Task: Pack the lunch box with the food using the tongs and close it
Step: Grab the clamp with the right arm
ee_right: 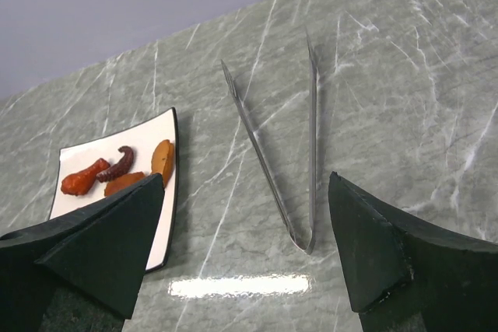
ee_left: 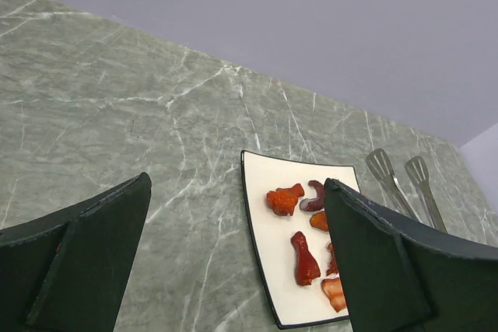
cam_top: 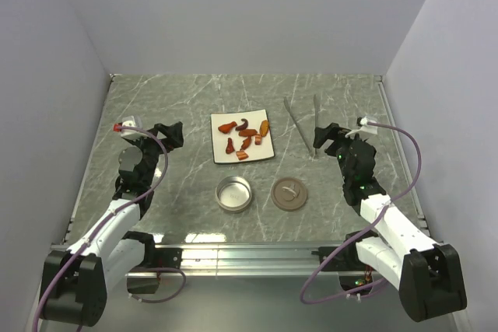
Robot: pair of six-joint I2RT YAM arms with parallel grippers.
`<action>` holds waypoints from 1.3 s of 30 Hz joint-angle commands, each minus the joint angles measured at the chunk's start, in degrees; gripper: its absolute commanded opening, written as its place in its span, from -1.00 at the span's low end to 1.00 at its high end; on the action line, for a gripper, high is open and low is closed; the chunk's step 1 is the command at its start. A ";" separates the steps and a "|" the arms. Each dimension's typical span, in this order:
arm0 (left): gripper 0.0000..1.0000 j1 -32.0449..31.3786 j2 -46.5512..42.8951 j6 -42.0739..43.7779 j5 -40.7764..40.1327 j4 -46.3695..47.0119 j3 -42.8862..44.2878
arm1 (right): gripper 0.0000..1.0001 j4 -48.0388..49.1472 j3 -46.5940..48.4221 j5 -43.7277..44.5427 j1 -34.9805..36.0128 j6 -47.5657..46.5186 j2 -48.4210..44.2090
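Note:
The round silver lunch box [cam_top: 234, 193] sits open on the marble table, its brown lid [cam_top: 290, 193] flat beside it on the right. Several pieces of food [cam_top: 246, 137] [ee_left: 302, 256] [ee_right: 115, 173], orange, red-brown and one dark purple, lie on a white square plate [cam_top: 221, 150]. The thin metal tongs [cam_top: 303, 123] [ee_right: 282, 159] lie in a narrow V right of the plate, joined end toward me. My right gripper [cam_top: 322, 139] [ee_right: 245, 258] hovers open just short of that joined end. Left of the plate, my left gripper [cam_top: 173, 134] [ee_left: 237, 258] stands open and empty.
The white plate [ee_left: 268, 239] has a dark rim. Walls close the table at the back and both sides. A metal rail [cam_top: 241, 253] runs along the near edge between the arm bases.

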 commanded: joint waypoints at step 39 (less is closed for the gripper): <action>0.99 0.06 -1.71 -1.50 -1.61 0.27 -0.26 | 0.86 -34.19 37.70 -2.48 0.91 -2.69 41.20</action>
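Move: Out ahead of the right hand lies the clamp, its middle about 17 cm farther out, 1 cm to the left and some 17 cm below; its joined end is nearest, only about 4 cm ahead, and its tips point away. The plate of food sits about 26 cm left and 13 cm ahead of this hand, the brown round lid 10 cm left and 11 cm back. From the left hand the clamp is 46 cm right and 17 cm ahead. Sinking about 10 cm and reaching some 8 cm forward, with a small drift to the left, the right hand comes down towards the clamp, to above the part near its joined end. It goes forward and down together, then almost straight down, the fingers tipping down by about 35 degrees and staying wide open, with nothing touched yet. ##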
